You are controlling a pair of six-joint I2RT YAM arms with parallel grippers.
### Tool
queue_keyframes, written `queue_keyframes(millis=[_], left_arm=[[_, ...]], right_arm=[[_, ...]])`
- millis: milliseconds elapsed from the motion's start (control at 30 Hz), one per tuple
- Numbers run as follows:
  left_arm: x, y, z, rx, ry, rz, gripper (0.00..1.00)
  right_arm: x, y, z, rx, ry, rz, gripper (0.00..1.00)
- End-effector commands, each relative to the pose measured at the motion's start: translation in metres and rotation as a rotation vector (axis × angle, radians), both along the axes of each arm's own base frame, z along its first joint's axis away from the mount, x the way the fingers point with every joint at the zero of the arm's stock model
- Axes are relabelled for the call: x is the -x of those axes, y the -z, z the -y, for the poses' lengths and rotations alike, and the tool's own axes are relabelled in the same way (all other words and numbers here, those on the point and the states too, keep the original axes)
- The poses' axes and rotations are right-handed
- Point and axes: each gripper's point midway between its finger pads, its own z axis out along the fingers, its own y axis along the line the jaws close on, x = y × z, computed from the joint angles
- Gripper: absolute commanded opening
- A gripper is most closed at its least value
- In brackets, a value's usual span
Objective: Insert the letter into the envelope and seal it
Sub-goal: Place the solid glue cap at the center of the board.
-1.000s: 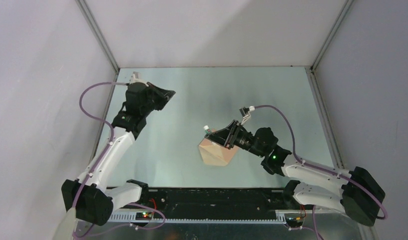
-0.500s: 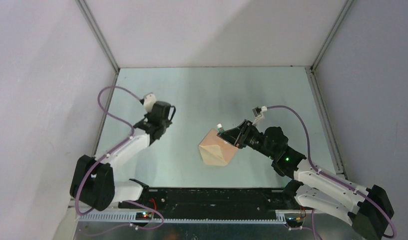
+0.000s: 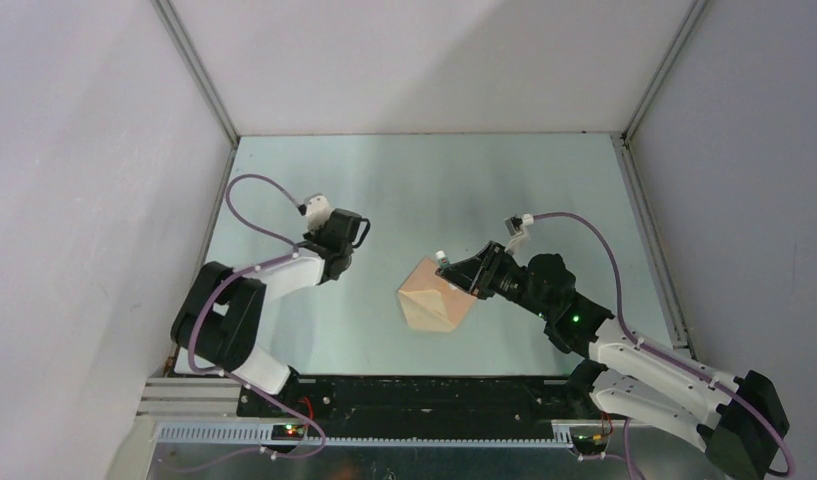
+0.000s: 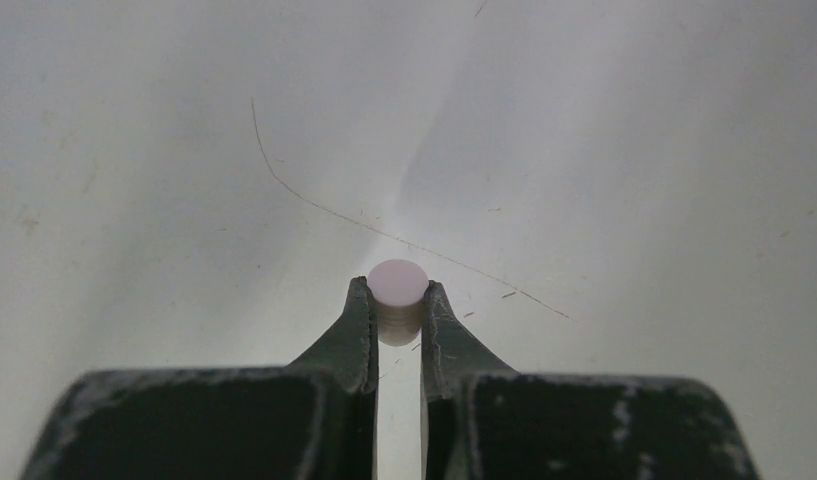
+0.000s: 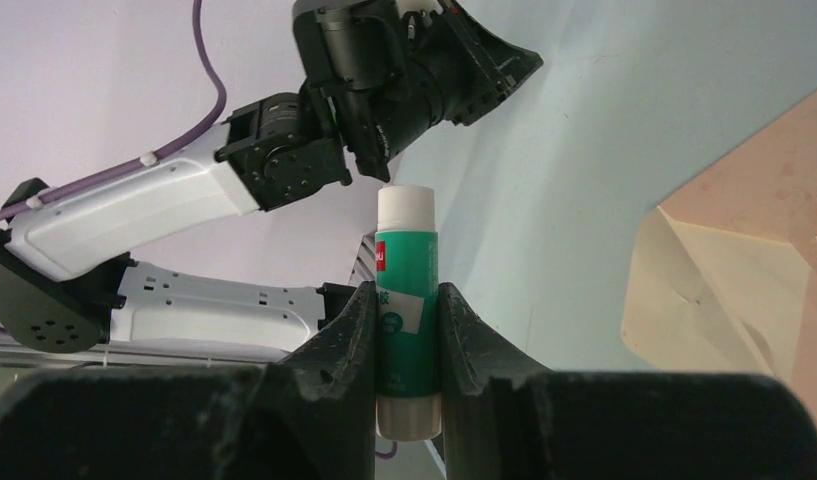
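The tan envelope (image 3: pixel 432 300) lies flat at the table's middle with its paler flap open; its edge shows at the right of the right wrist view (image 5: pixel 754 250). The letter does not show as a separate sheet. Just right of the envelope, my right gripper (image 3: pixel 456 270) is shut on a green glue stick (image 5: pixel 405 260) with a white end, which points up and left above the envelope's top corner. My left gripper (image 4: pixel 398 300) is shut on a small pale round cap (image 4: pixel 398 280) just above the bare table. In the top view it sits left of the envelope (image 3: pixel 346 238), well apart from it.
Grey walls with metal corner posts (image 3: pixel 196 72) close the table on three sides. The left arm (image 5: pixel 164 200) folds low along the table's left side. A black rail (image 3: pixel 424 395) runs along the near edge between the arm bases.
The left arm has swung from the back left corner down and toward the middle, carrying the cap low over the table. The right arm drew slightly right off the envelope, then stayed still.
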Motion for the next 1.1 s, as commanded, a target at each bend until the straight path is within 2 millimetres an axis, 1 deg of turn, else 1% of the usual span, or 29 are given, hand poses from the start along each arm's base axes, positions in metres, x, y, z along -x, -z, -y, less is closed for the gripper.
queue_keyframes(millis=[0,33,167,233,267,333,467,667,867,967,1067], left_arm=[[-0.015,-0.002,0.007,0.04,-0.053,0.042,0.0],[-0.014,0.002,0.008,0.051,-0.052,0.048,0.0],[-0.009,0.006,0.011,0.091,-0.047,0.049,0.01],[-0.007,0.008,0.011,0.089,-0.046,0.03,0.11],[-0.005,0.012,0.011,0.083,-0.047,0.013,0.23],[-0.002,0.018,0.012,0.084,-0.041,-0.014,0.29],[0.002,0.027,0.015,0.102,-0.042,-0.049,0.3],[0.006,0.033,0.016,0.104,-0.042,-0.077,0.29],[0.01,0.039,0.016,0.087,-0.029,-0.121,0.33],[0.012,0.044,0.017,0.083,-0.022,-0.146,0.38],[0.012,0.045,0.02,0.092,-0.014,-0.154,0.4]], right_arm=[[-0.002,-0.01,0.006,-0.007,0.025,0.043,0.0],[-0.003,-0.011,0.007,-0.007,0.029,0.045,0.0],[-0.004,-0.011,0.01,-0.001,0.045,0.05,0.0],[-0.005,-0.011,0.01,0.0,0.046,0.053,0.0],[-0.004,-0.012,0.009,-0.002,0.044,0.055,0.0],[-0.004,-0.011,0.008,-0.002,0.038,0.055,0.0],[-0.003,-0.011,0.007,-0.002,0.031,0.056,0.0],[-0.003,-0.009,0.008,0.005,0.03,0.055,0.0],[-0.005,-0.008,0.008,0.009,0.037,0.052,0.0],[-0.006,-0.008,0.007,0.006,0.039,0.053,0.0],[-0.006,-0.009,0.007,0.007,0.036,0.058,0.0]])
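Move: My left hand, already gripping the glue cap, is almost over its spot on the bare board: about 4 cm below me and 1 cm ahead, neither left nor right. The envelope lies roughly 16 cm back and 19 cm to my right, 5 cm lower. Above it, in my right hand, the glue stick is some 17 cm back, 22 cm right and 18 cm higher than my left hand. From my right hand the spot is about 18 cm ahead, 23 cm left and 22 cm down. I lower my left hand about 1.5 cm to bring the cap onto the board, hold that height for a moment, then open the fingers and let go. With them parted I sink another 2.5 cm or so beside the cap, easing slightly right and tipping the hand a few degrees further down, the fingers widening a little more at the end. ##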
